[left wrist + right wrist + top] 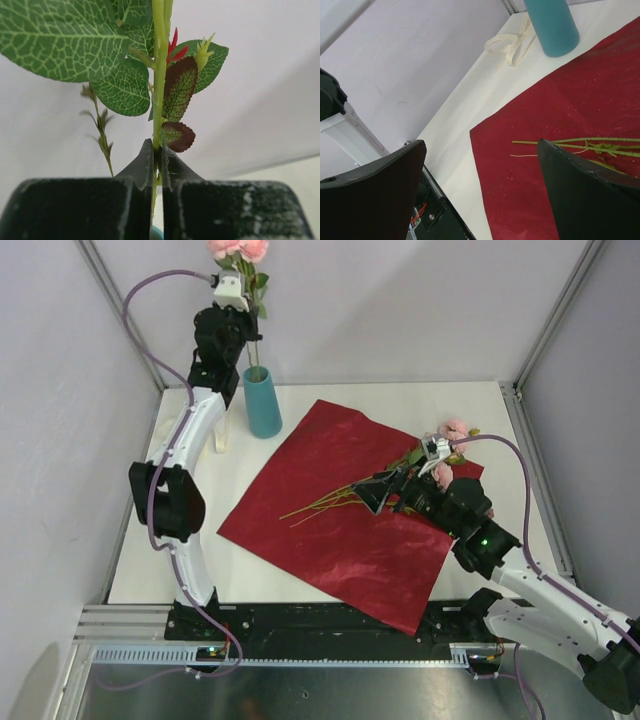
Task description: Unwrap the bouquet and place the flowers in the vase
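Observation:
The bouquet's dark red wrapping paper (340, 530) lies spread flat on the table. Remaining flowers (330, 500) rest on it, their green stems pointing left and pink blooms (455, 430) at the right. My left gripper (238, 318) is raised above the teal vase (262, 400) and is shut on a rose stem (159, 100). That rose's pink blooms (240, 250) stand at the top, and its stem runs down to the vase mouth. My right gripper (375, 490) hovers open over the lying stems (585, 145), nothing between its fingers (590, 190).
The cream ribbon (512, 42) lies loose on the white table beside the vase (552, 25), near the left arm. Grey walls and metal frame posts close in the table. The paper's near corner hangs over the front rail (300, 625).

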`<state>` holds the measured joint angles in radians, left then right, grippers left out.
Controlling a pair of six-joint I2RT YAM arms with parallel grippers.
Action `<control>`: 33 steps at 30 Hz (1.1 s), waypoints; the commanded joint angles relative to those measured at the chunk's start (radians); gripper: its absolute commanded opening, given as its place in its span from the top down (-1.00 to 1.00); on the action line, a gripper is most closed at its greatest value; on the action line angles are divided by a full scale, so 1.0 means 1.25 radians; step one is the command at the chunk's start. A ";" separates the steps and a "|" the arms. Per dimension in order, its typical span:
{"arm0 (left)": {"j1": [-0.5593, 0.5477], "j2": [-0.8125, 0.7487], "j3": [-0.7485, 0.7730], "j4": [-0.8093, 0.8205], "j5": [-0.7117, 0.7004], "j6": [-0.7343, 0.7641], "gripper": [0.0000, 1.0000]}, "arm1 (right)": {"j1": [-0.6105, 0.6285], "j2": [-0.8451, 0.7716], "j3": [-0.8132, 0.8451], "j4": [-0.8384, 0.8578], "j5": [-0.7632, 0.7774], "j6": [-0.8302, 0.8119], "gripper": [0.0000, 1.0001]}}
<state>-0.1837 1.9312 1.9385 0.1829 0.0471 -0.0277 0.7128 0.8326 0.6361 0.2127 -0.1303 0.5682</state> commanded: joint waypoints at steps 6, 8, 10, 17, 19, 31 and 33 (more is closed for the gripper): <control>0.018 -0.002 -0.111 0.031 -0.033 0.009 0.63 | -0.006 -0.033 0.003 -0.023 0.024 -0.002 -0.99; 0.022 -0.012 -0.136 0.031 -0.035 0.002 0.42 | -0.008 -0.037 0.004 -0.028 0.029 0.007 -0.99; 0.022 -0.031 -0.160 0.029 -0.032 0.000 0.09 | -0.009 -0.044 0.003 -0.031 0.027 0.020 -0.99; 0.023 -0.152 -0.243 -0.011 -0.059 -0.018 -0.81 | -0.010 -0.089 0.003 -0.086 0.054 0.101 -0.96; 0.023 -0.198 -0.281 -0.029 -0.059 -0.025 -0.89 | -0.011 -0.099 0.004 -0.112 0.079 0.145 -0.96; 0.020 -0.473 -0.463 -0.292 0.024 -0.123 -0.99 | -0.018 -0.096 0.003 -0.358 0.305 0.434 -0.90; 0.016 -0.525 -0.514 -0.302 0.073 -0.166 -0.99 | -0.021 -0.081 0.003 -0.404 0.345 0.475 -0.89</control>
<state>-0.1600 1.3842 1.3865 -0.0860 0.0223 -0.1246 0.6952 0.7105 0.6361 -0.1482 0.1452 1.0035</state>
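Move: The teal vase stands almost straight under the left hand, level with it fore and aft, its middle about 30 cm below. The ribbon lies some 15 cm left of the vase; the red wrapping paper's middle is about 27 cm nearer the base and 23 cm right of the vase. From the right hand, the remaining flowers' middle is roughly 14 cm ahead, 8 cm right and 27 cm below, on the paper. The flowers still pinched in the left fingers are lowered into the vase, the hand sinking about 13 cm and opening wide on the way down; it then draws back some 15 cm, rising and drifting slightly left, its fingers tipped lower. The open right hand eases right and down towards the remaining flowers, turning clockwise and tipping down. ##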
